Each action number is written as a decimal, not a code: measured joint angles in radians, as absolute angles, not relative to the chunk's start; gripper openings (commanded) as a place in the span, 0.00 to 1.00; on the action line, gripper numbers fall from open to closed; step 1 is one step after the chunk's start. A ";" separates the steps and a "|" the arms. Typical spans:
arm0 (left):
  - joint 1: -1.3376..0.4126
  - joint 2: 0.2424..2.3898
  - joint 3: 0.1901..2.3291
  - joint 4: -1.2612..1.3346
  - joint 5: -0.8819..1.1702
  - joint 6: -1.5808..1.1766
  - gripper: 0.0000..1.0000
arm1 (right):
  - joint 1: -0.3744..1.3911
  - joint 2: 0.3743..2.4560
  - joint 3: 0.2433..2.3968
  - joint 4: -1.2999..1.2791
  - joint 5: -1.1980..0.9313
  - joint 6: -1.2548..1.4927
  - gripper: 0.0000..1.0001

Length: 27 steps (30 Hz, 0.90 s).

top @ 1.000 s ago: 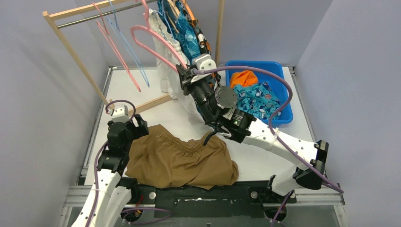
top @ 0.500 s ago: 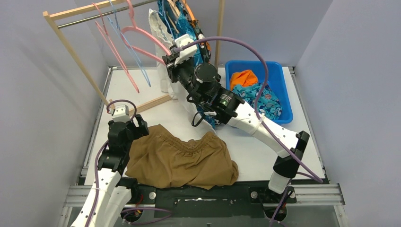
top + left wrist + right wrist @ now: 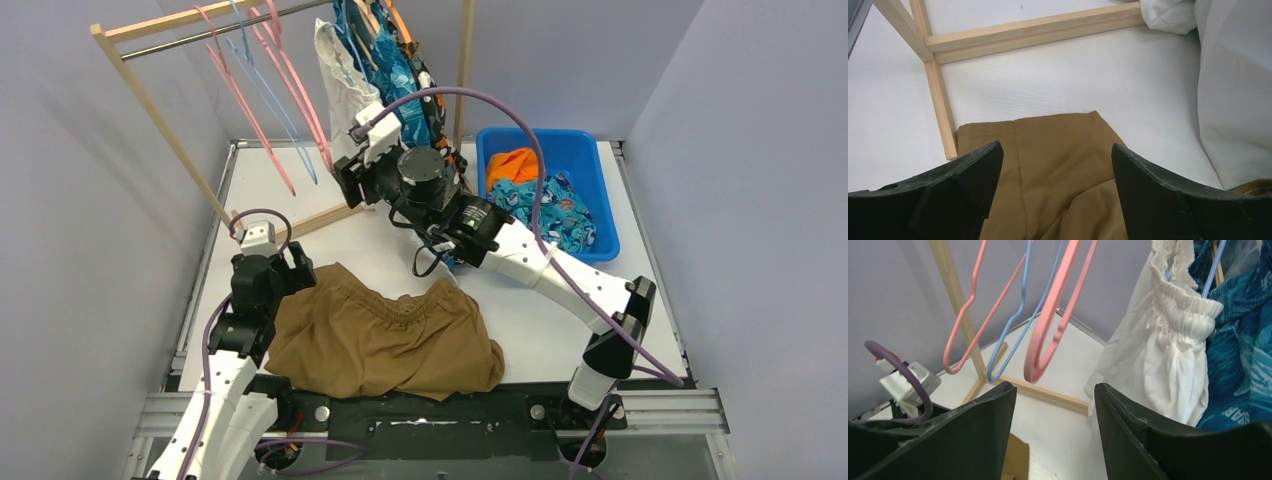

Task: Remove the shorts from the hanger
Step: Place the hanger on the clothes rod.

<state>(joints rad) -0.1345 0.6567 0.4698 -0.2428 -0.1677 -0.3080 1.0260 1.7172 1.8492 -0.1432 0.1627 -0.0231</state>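
Note:
Brown shorts (image 3: 385,335) lie crumpled on the table's near side, off any hanger. My left gripper (image 3: 270,265) hovers open over their left edge (image 3: 1053,170), nothing between its fingers. White shorts (image 3: 340,70) hang on the rack from a blue hanger, with blue patterned shorts (image 3: 395,60) behind them. My right gripper (image 3: 343,188) is open and empty just in front of the white shorts (image 3: 1168,340), below a bare pink hanger (image 3: 1055,315). Orange shorts (image 3: 517,163) and teal shark-print shorts (image 3: 555,215) lie in the bin.
The wooden rack (image 3: 160,120) stands at the back left; its base bar (image 3: 1033,32) lies on the table ahead of my left gripper. Empty pink and blue hangers (image 3: 265,90) dangle from its rod. A blue bin (image 3: 600,190) sits at the back right.
My right gripper has opened and let go of the pink hanger, which swung back up to hang by the others. The right arm moved left and down. The left arm stayed put.

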 measured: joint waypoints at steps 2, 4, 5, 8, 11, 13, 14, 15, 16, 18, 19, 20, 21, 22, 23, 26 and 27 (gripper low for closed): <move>-0.134 0.657 0.470 -0.243 -0.168 -0.309 0.80 | 1.020 1.684 1.807 -0.149 0.134 -0.012 0.64; -0.134 0.657 0.470 -0.243 -0.167 -0.310 0.80 | 1.016 1.634 1.747 -0.150 0.110 -0.004 0.68; -0.134 0.657 0.470 -0.242 -0.167 -0.310 0.80 | 1.015 1.599 1.704 -0.149 0.095 0.001 0.70; -0.134 0.657 0.470 -0.243 -0.164 -0.310 0.80 | 1.013 1.478 1.545 -0.126 0.062 0.014 0.74; -0.135 0.657 0.470 -0.243 -0.163 -0.310 0.80 | 1.014 1.344 1.326 -0.064 0.027 0.016 0.78; -0.135 0.657 0.470 -0.243 -0.162 -0.310 0.80 | 1.014 1.263 1.170 -0.022 -0.013 0.013 0.80; -0.135 0.657 0.470 -0.243 -0.162 -0.310 0.80 | 1.014 1.230 1.092 0.000 -0.037 0.011 0.80; -0.135 0.657 0.470 -0.243 -0.162 -0.310 0.80 | 1.015 1.208 1.036 0.013 -0.057 0.010 0.81; -0.135 0.657 0.470 -0.243 -0.161 -0.310 0.80 | 1.015 1.185 0.967 0.031 -0.084 0.008 0.81; -0.135 0.657 0.470 -0.243 -0.161 -0.310 0.80 | 1.017 1.163 0.860 0.049 -0.142 0.005 0.81; -0.135 0.657 0.470 -0.243 -0.161 -0.310 0.80 | 1.019 1.161 0.813 0.056 -0.179 0.002 0.81; -0.135 0.657 0.470 -0.243 -0.161 -0.310 0.80 | 1.022 1.163 0.787 0.052 -0.204 -0.001 0.82; -0.135 0.657 0.470 -0.243 -0.161 -0.310 0.80 | 1.023 1.171 0.764 0.051 -0.233 -0.005 0.82; -0.135 0.657 0.470 -0.243 -0.161 -0.310 0.80 | 1.025 1.182 0.750 0.049 -0.254 -0.007 0.82; -0.135 0.657 0.470 -0.243 -0.161 -0.310 0.80 | 1.029 1.197 0.745 0.044 -0.271 -0.007 0.82; -0.135 0.657 0.470 -0.243 -0.161 -0.310 0.80 | 1.031 1.252 0.745 0.043 -0.303 -0.003 0.88; -0.135 0.658 0.470 -0.243 -0.161 -0.310 0.80 | 1.031 1.267 0.745 0.042 -0.305 -0.002 0.92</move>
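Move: Behind and beneath the right hand lies the flat brown pair of shorts, its middle some 13 cm back, about 4 cm right and roughly 41 cm down. The just-hung pink hanger is about 15 cm ahead, 6 cm left and 6 cm up; the white garment hangs about 10 cm ahead, 3 cm right and 12 cm lower. From the left hand, the brown shorts lie about 10 cm back, 13 cm right and 14 cm below. Backing away from the pink hanger, the empty right hand first draws back and to the right with little drop, then plunges towards the brown shorts, some 27 cm down, 15 cm back and 10 cm right in all. The fingers spread wider while the wrist tips them down and swings counter-clockwise by about 25 degrees, ending above the right part of the waistband without touching it. ##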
